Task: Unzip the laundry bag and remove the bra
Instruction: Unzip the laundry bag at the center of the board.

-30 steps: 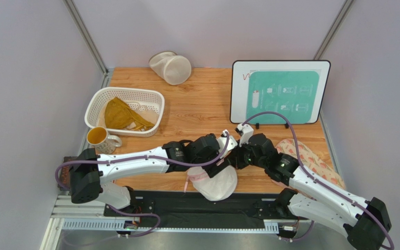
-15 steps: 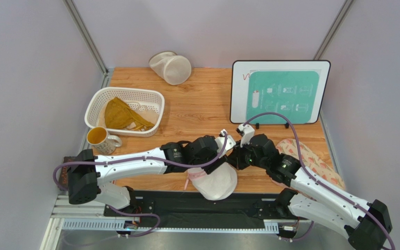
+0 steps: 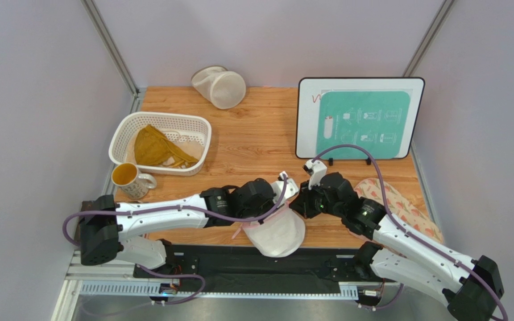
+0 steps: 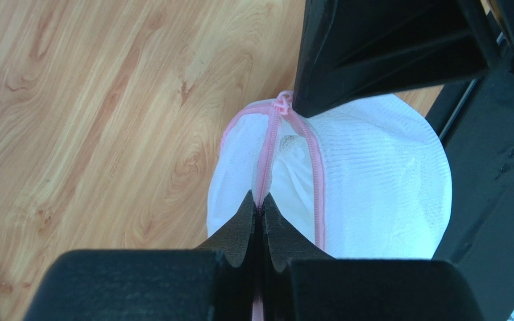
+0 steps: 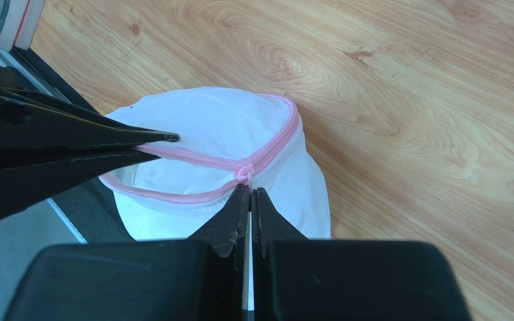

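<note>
The laundry bag (image 3: 278, 235), a white mesh dome with pink zipper trim, sits at the table's near edge between both arms. My left gripper (image 4: 261, 208) is shut on the pink zipper edge (image 4: 265, 160) on one side of the bag (image 4: 373, 194). My right gripper (image 5: 249, 192) is shut right at the pink zipper pull (image 5: 243, 172) on the opposite side of the bag (image 5: 219, 127). The zipper is partly parted, and pale white fabric, the bra (image 4: 292, 157), shows in the gap. In the top view the left gripper (image 3: 280, 204) and right gripper (image 3: 298, 206) meet over the bag.
A white basket (image 3: 122, 130) holding a mustard garment (image 3: 152, 146) stands at the left, with a mug (image 3: 127, 175) before it. A cream cylindrical mesh bag (image 3: 221, 87) lies at the back. An instruction board (image 3: 357, 117) stands back right. Pink patterned cloth (image 3: 404, 204) lies under the right arm.
My left gripper has gone from open to shut on the bag's pink zipper edge, and the left arm has drawn slightly leftward. The right gripper has stayed shut in place.
</note>
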You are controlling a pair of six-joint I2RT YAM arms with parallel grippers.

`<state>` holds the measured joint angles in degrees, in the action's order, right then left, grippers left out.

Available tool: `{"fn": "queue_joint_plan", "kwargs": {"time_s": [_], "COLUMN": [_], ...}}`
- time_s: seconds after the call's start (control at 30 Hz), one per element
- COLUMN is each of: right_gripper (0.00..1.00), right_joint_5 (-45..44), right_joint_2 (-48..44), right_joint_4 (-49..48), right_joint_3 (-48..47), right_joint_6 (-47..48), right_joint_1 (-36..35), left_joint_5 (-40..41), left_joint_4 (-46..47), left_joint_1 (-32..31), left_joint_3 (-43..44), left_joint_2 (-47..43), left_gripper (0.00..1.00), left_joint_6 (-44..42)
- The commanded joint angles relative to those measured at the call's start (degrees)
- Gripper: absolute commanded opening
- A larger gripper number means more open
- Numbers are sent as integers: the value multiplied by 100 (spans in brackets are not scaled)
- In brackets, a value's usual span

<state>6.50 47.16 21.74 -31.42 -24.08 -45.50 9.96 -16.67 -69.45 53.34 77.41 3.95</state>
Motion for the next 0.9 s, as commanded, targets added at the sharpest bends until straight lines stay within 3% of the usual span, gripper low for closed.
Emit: {"fn": "queue_joint_plan", "kwargs": {"time_s": [0.0, 0.4, 0.73, 0.87], "right_gripper": [0, 0, 0, 0], "right_joint_5": [-132, 141, 123, 114], "right_joint_2": [100, 479, 470, 601], "right_joint_4": [-38, -381, -346, -293], "right_joint_3": [-110, -180, -373, -461], "right_joint_6": [140, 131, 183, 272], "right_joint_1": [76, 111, 111, 111], "left_joint_5": [-11, -55, 621, 394], "left_joint_4": [224, 752, 454, 436], "left_joint_1": [-16, -16, -7, -7], "left_joint_3": [-534, -1264, -1133, -1124], "left_joint_2": [-655, -1895, -1870, -2080], "left_gripper": [0, 0, 0, 0], "left_joint_6": [-297, -386, -377, -245]}}
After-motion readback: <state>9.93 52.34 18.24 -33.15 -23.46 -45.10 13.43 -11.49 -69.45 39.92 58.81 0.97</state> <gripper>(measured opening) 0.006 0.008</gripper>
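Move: My left fingers hold one edge of the open zip; the zipper pull sits about 6 cm to their right and 2 cm ahead, roughly level. The laundry bag's body hangs some 5 cm back, 1 cm to the right and 6 cm lower, and the mug stands roughly 40 cm left and 10 cm farther out. For my right hand the zipper pull is right at its fingertips, with the floral bag lying some 31 cm to the right, level in reach. Keeping my left fingers pinched on the zip edge, I draw it left about 5 cm and up a couple, away from the zipper pull, while that wrist tips its fingers up some 10 degrees; the hand eases back at first, then forward again. My right hand keeps hold at the pull, dips slightly and comes back up, following a little to the left. ##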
